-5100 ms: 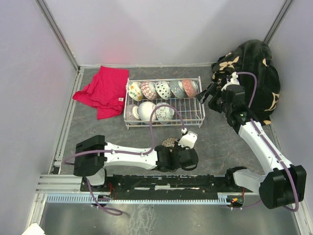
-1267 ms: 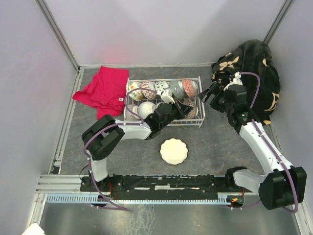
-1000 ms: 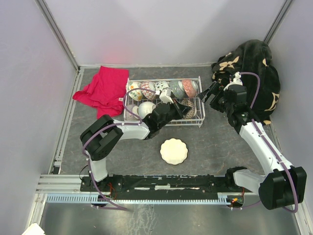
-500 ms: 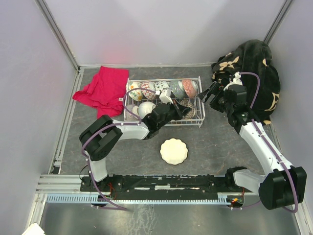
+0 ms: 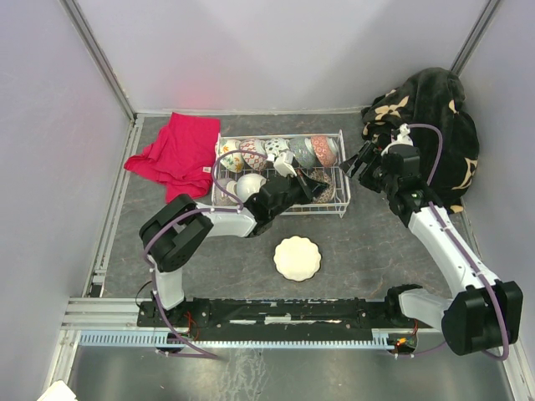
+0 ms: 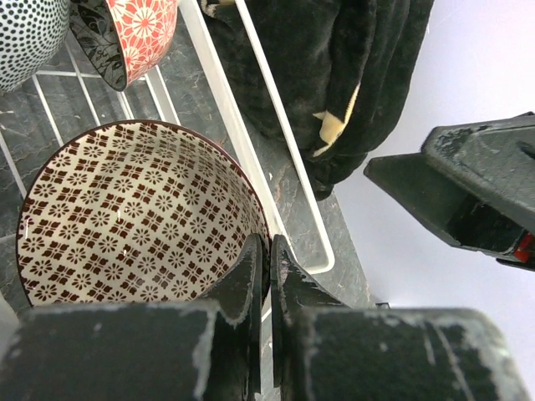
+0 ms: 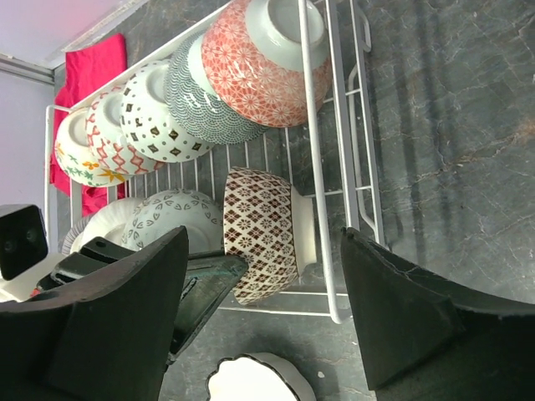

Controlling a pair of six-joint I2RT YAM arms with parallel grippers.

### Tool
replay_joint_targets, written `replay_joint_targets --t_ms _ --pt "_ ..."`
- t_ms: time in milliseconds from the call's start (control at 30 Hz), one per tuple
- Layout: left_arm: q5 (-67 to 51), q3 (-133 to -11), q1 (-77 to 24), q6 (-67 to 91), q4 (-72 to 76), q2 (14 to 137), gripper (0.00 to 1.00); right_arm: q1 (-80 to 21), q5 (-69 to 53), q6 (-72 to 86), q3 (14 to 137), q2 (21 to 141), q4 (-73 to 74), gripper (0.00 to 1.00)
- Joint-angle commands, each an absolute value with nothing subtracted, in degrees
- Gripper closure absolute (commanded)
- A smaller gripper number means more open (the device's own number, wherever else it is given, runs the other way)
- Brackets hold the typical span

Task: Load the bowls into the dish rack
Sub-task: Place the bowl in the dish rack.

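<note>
The white wire dish rack [image 5: 344,180] holds a back row of patterned bowls [image 5: 276,152] and pale bowls [image 5: 248,185] at its front left. My left gripper [image 5: 311,185] is shut on the rim of a brown diamond-patterned bowl [image 6: 125,217], which stands on edge in the rack's front right corner [image 7: 263,234]. One finger is inside the bowl and one outside [image 6: 268,251]. My right gripper [image 5: 358,160] hovers open just right of the rack, with nothing between its fingers [image 7: 264,232].
A white scalloped plate [image 5: 297,258] lies on the table in front of the rack. A red cloth [image 5: 175,153] lies left of the rack. A dark patterned blanket [image 5: 430,117] is heaped in the back right corner, behind my right arm.
Five seconds ago my left gripper was closing on the brown bowl over the plate near the arm bases; it now holds it in the rack. Over the last second the right jaws narrowed a little.
</note>
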State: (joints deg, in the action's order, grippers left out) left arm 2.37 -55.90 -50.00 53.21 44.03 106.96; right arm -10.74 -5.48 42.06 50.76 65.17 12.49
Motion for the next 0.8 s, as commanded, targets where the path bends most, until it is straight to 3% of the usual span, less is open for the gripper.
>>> replay_joint_targets --t_ms 0,133,500,767 --pt "0.76 -55.7 -50.45 56.75 43.81 109.59 0.97 -10.43 -4.22 40.55 53.46 66.77 13.52 0.21" --pt "1.36 -53.87 -50.45 57.89 48.08 109.77 0.97 -10.41 -3.89 39.93 54.46 69.38 15.0 0.25" --pt "1.76 -50.55 -50.4 61.6 59.93 111.15 0.97 -10.46 -2.64 38.42 55.72 74.4 16.08 0.51" --pt "2.27 -49.96 -50.54 63.56 61.67 112.49 0.97 -10.41 -2.49 38.25 55.88 74.39 16.26 0.57"
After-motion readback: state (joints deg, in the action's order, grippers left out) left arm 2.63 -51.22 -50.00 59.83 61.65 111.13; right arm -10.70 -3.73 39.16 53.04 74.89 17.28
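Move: The brown patterned bowl, pinched at its rim by the left fingers, has its middle about 4 cm ahead, 2 cm right of and 2 cm below the left hand; from the right hand it lies some 6 cm left, level front to back, and 7 cm down. The grey floral bowl stands about 7 cm to the left of the brown bowl, the orange bowl about 9 cm beyond it, and the rack's right end about 5 cm to its right. Lower the open right gripper about 6 cm towards the foot of the brown bowl and the rack's right end, tipping the fingers some 10 degrees further down and closing them to roughly half open. Meanwhile keep the left fingers pinched on the bowl's rim, holding nearly in place, and roll that wrist about 10 degrees so its left side dips. ##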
